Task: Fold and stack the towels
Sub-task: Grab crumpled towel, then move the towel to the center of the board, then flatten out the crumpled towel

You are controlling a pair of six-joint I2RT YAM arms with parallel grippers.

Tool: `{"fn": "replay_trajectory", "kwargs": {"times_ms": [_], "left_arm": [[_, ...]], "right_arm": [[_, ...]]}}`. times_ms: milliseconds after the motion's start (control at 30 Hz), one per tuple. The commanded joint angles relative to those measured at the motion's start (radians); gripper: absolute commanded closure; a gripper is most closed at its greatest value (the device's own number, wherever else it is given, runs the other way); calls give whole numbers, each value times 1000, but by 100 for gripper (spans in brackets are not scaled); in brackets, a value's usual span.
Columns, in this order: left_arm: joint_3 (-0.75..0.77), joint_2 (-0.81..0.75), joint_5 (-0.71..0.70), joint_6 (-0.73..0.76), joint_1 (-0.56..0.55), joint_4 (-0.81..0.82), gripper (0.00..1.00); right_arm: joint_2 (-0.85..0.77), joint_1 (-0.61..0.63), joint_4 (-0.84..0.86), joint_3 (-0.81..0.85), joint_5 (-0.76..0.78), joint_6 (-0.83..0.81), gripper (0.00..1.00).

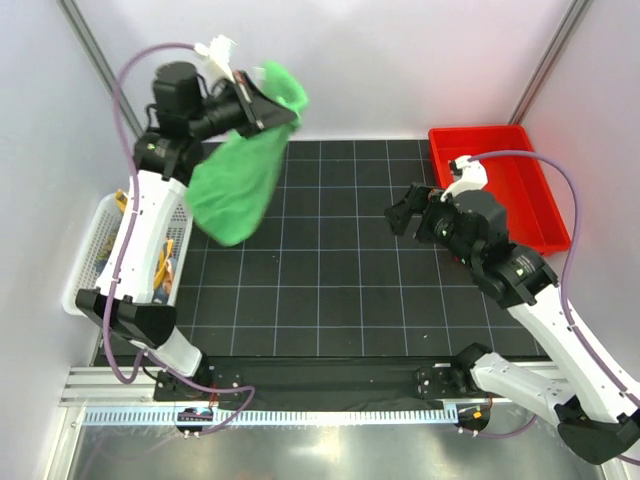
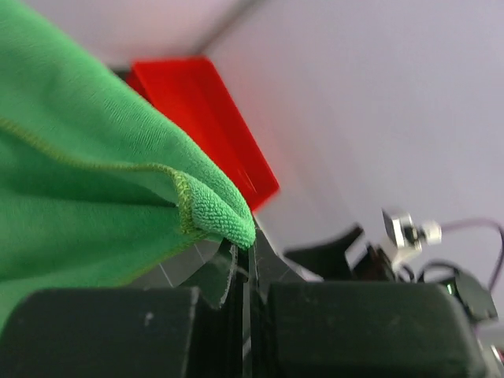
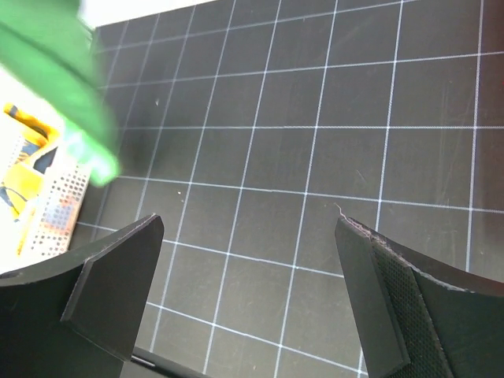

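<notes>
My left gripper (image 1: pixel 272 100) is raised at the back left and shut on a corner of the plain green towel (image 1: pixel 235 185), which hangs from it in the air above the black mat. In the left wrist view the jaws (image 2: pixel 246 256) stand closed on the towel's hemmed corner (image 2: pixel 213 213). My right gripper (image 1: pixel 405 215) is open and empty over the mat's right half, and its wrist view (image 3: pixel 248 224) shows only mat between the fingers. A yellow-orange cloth with dark blue (image 1: pixel 165 262) lies in the white basket. The pale patched towel is out of view.
A white perforated basket (image 1: pixel 92 255) stands at the mat's left edge and also shows in the right wrist view (image 3: pixel 59 209). A red tray (image 1: pixel 540 205) sits at the back right, seen too in the left wrist view (image 2: pixel 205 110). The black gridded mat (image 1: pixel 330 280) covers the table.
</notes>
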Motion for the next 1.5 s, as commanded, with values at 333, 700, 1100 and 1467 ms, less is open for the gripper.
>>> {"fn": "replay_trajectory", "kwargs": {"times_ms": [333, 700, 1100, 1467], "left_arm": [[-1005, -211, 111, -3, -113, 253, 100], [-1229, -195, -154, 56, -115, 205, 94], [-1223, -175, -209, 70, -117, 167, 77], [-1224, -171, -248, 71, -117, 158, 62]], "right_arm": [[162, 3, 146, -121, -101, -65, 14], [565, 3, 274, -162, -81, 25, 39], [811, -60, 350, -55, -311, -270, 54], [908, -103, 353, -17, -426, -327, 66]]}}
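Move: The left gripper already holds the green towel high in the air; the bare middle of the table lies some 46 cm below it, 6 cm back and 6 cm right, with the white basket about 38 cm left, 9 cm back and 42 cm down. From the right gripper, the towel's hanging body is roughly 31 cm left, 8 cm ahead and 2 cm up; the table's middle is 17 cm left, 9 cm ahead and 30 cm below. Swing the left gripper down about 40 cm and back toward the near middle of the table, tipping its fingers some 45 degrees downward, then part them at the towel's near-left corner. Meanwhile lower the right gripper nearly 30 cm, easing forward and left, and narrow its wide-open fingers around the towel's near-right corner beside the white tag. ##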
